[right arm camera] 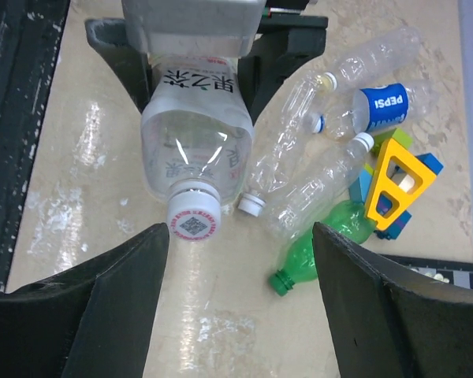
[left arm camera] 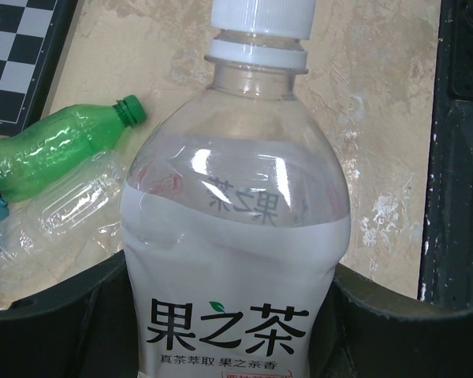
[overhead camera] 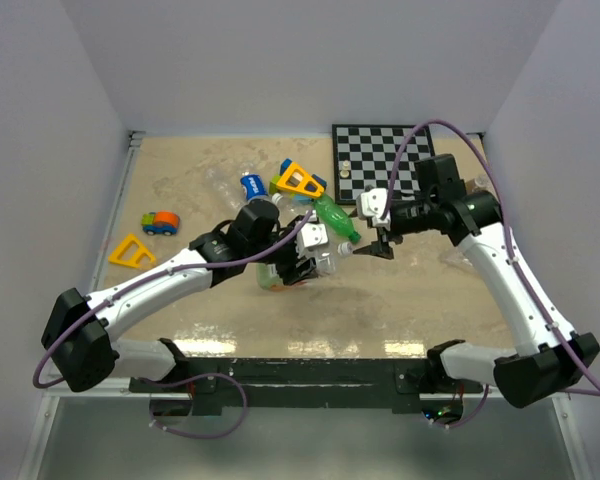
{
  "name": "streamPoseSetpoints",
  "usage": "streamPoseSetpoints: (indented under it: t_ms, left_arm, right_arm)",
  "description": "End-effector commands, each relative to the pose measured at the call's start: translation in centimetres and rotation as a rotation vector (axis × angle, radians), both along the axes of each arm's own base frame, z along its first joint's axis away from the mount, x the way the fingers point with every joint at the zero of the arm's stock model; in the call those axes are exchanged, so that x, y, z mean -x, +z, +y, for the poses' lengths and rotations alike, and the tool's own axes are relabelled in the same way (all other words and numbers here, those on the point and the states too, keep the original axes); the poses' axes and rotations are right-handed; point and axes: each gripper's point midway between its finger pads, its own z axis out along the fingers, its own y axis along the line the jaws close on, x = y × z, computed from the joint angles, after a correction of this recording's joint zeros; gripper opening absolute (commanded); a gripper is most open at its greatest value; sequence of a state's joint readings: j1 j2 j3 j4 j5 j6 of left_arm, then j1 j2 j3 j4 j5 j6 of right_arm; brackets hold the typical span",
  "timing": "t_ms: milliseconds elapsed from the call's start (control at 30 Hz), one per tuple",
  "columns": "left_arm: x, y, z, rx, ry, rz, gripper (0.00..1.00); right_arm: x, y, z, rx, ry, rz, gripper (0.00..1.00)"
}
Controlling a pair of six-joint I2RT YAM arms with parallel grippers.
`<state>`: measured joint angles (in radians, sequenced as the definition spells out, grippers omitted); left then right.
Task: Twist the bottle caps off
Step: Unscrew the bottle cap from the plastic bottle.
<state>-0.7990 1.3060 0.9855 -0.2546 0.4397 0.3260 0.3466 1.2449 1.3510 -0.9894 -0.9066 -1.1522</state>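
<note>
My left gripper (left arm camera: 232,315) is shut on the body of a clear bottle (left arm camera: 236,213) with a white label. Its white cap (left arm camera: 262,20) sits on the neck. In the right wrist view that cap (right arm camera: 193,220) faces the camera, just off the left fingertip. My right gripper (right arm camera: 240,268) is open, with nothing between its fingers. From above, the right gripper (overhead camera: 378,243) hangs just right of the held bottle (overhead camera: 298,268). A green bottle (right arm camera: 331,236) with a green cap (right arm camera: 282,281) lies beside it, as do clear bottles (right arm camera: 323,185), one with a white cap (right arm camera: 252,205).
A Pepsi-labelled bottle (right arm camera: 382,106) and a yellow triangle toy (right arm camera: 394,177) lie among the bottles. A chessboard (overhead camera: 380,160) sits at the back right. Another yellow triangle (overhead camera: 130,252) and a toy car (overhead camera: 161,222) lie at the left.
</note>
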Motion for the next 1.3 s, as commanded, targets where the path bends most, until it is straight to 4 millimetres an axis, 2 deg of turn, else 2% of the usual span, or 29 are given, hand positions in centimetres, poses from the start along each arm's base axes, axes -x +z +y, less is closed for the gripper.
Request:
streamPoseSetpoints:
  t_ms: [0,67,200,333,600,700,867,1033,1133,1200,1267]
  left_arm:
    - [-0.6,2.7,-0.2,0.053,0.012,-0.063,0.01]
    - [-0.7,2.6,-0.2,0.051,0.020,-0.062,0.01]
    - [-0.8,2.8,-0.2,0.055,0.026,-0.064,0.01]
    - [-0.9,3.0,-0.1,0.057,0.034,-0.070,0.01]
    - [-0.9,2.9,-0.1,0.056,0.040,-0.068,0.01]
    - [-1.0,2.9,-0.1,0.056,0.041,-0.070,0.01]
    - [-1.1,2.9,0.0,0.055,0.047,-0.069,0.01]
    - [-1.1,2.9,0.0,0.055,0.048,-0.072,0.01]
    - [-1.1,2.9,0.0,0.053,0.049,-0.073,0.01]
    - [-1.0,2.8,0.0,0.051,0.043,-0.072,0.01]
    - [-0.9,2.8,0.0,0.052,0.035,-0.071,0.01]
  right_arm:
    - [2.4,2.4,-0.7,-0.031,-0.083,0.108,0.77]
    - [3.0,2.1,-0.7,-0.042,-0.108,0.170,0.77]
    - [2.7,1.5,-0.2,-0.094,-0.216,0.320,0.77]
    - [2.5,0.6,0.6,-0.113,-0.218,0.411,0.76]
    - [1.2,-0.7,1.2,-0.104,-0.241,0.473,0.76]
    - [1.1,-1.6,1.3,-0.095,-0.251,0.499,0.73]
    - [1.7,-2.4,1.6,-0.072,-0.224,0.524,0.58]
    - [2.2,-2.1,1.7,-0.071,-0.182,0.517,0.42]
    - [2.5,-1.9,1.7,-0.068,-0.149,0.496,0.28]
    - [2.8,-2.1,1.5,-0.046,-0.115,0.470,0.12]
    - [3.1,-2.2,1.1,-0.014,-0.069,0.433,0.03]
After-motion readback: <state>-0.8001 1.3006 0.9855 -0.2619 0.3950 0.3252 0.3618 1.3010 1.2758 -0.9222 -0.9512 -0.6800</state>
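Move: The white cap of the bottle held in the left gripper lies about 2 cm to the right gripper's left, 2 cm back and some 4 cm below its open fingers. Down on the table, roughly 24 cm below, the green bottle lies about 11 cm ahead and 6 cm left, with a clear bottle beyond it, some 10 cm ahead and 14 cm left of the gripper. From the left gripper, the cap is about 10 cm right, 3 cm ahead and 4 cm higher. Lift the open right gripper about 2 cm while drawing it back, then sink it some 5 cm onto the white cap, rolling it about 30 degrees around its finger line, forward side dipping. Once there, close the fingers from wide open until they pinch the cap from both sides. Keep the left gripper's hold on the bottle body, nearly still. ##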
